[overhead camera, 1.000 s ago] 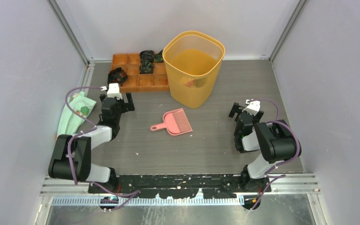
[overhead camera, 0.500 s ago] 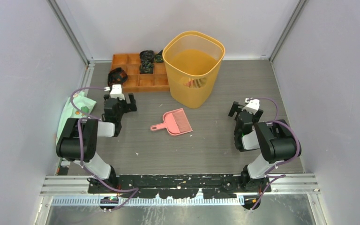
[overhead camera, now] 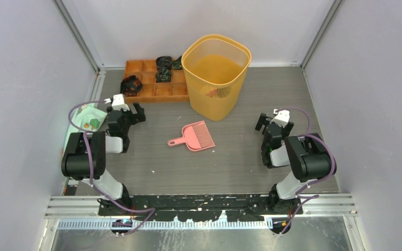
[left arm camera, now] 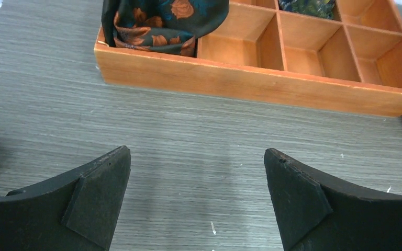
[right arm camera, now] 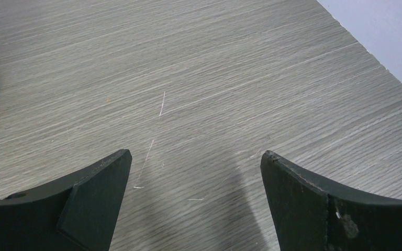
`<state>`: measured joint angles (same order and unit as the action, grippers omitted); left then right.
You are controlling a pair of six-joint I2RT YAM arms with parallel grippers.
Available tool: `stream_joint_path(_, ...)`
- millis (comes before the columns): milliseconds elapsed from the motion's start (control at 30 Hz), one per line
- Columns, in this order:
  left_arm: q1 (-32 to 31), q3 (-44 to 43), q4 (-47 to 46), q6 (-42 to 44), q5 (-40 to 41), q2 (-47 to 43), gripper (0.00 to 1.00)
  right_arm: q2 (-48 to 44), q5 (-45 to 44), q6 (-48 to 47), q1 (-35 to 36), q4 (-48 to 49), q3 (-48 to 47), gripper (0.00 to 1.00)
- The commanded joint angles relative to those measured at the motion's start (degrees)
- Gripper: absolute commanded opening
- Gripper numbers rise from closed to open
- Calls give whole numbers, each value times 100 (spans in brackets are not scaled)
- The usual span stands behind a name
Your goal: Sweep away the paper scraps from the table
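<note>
Only a few tiny white paper scraps [overhead camera: 153, 171] show on the dark grey wood-grain table [overhead camera: 241, 162]; one speck [left arm camera: 213, 228] lies just below my left gripper's jaws. The pink dustpan [overhead camera: 196, 137] lies flat mid-table between the arms. My left gripper [overhead camera: 127, 109] [left arm camera: 196, 151] is open and empty, hovering over bare boards and facing the orange tray [left arm camera: 251, 83]. At the right, my other gripper [overhead camera: 275, 121] [right arm camera: 196, 152] also stands open with nothing in it, above bare table.
A tall yellow-orange bin [overhead camera: 217, 73] stands at the back centre, a reddish patch low inside it. The orange compartmented tray [overhead camera: 152, 94] holds dark looped bands [overhead camera: 163, 65]. A mint-green cloth [overhead camera: 86, 123] lies at the left edge. Walls enclose three sides.
My left gripper has shifted slightly left and a little lower. The right arm and the dustpan have not moved.
</note>
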<state>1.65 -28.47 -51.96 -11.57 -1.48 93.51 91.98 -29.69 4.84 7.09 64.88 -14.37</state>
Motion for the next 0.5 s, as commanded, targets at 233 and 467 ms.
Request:
stream_joint_path(233,1078,-30,955,-538,-1418,-1407,100,-118,-79,39,-28,175,-119,100)
stream_joint_path(467,1168,297,912,-338,-1682,-1575,100,-117,-72,36,-30,181,-120,100)
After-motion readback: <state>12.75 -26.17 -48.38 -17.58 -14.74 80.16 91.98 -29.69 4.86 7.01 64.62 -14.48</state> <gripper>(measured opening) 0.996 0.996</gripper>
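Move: The only task things left on the table are the pink dustpan and its brush, about 12 cm back and 27 cm to the right of the left hand, roughly 6 cm below it. From that hand the wooden tray's middle is some 14 cm ahead and 7 cm right, the green cloth about 23 cm left and 8 cm back, the yellow bin 5 cm ahead and 35 cm right. From the right hand the dustpan lies about 34 cm left and 5 cm back. Up by about 6 cm and left by some 3 to 4 cm, the empty left hand draws away from the wooden tray and the dustpan, easing back about 2 cm. It slides left and back first, then lifts quickly, rolling its left side down slightly and tipping its wide-open fingers up a little. It touches nothing. ##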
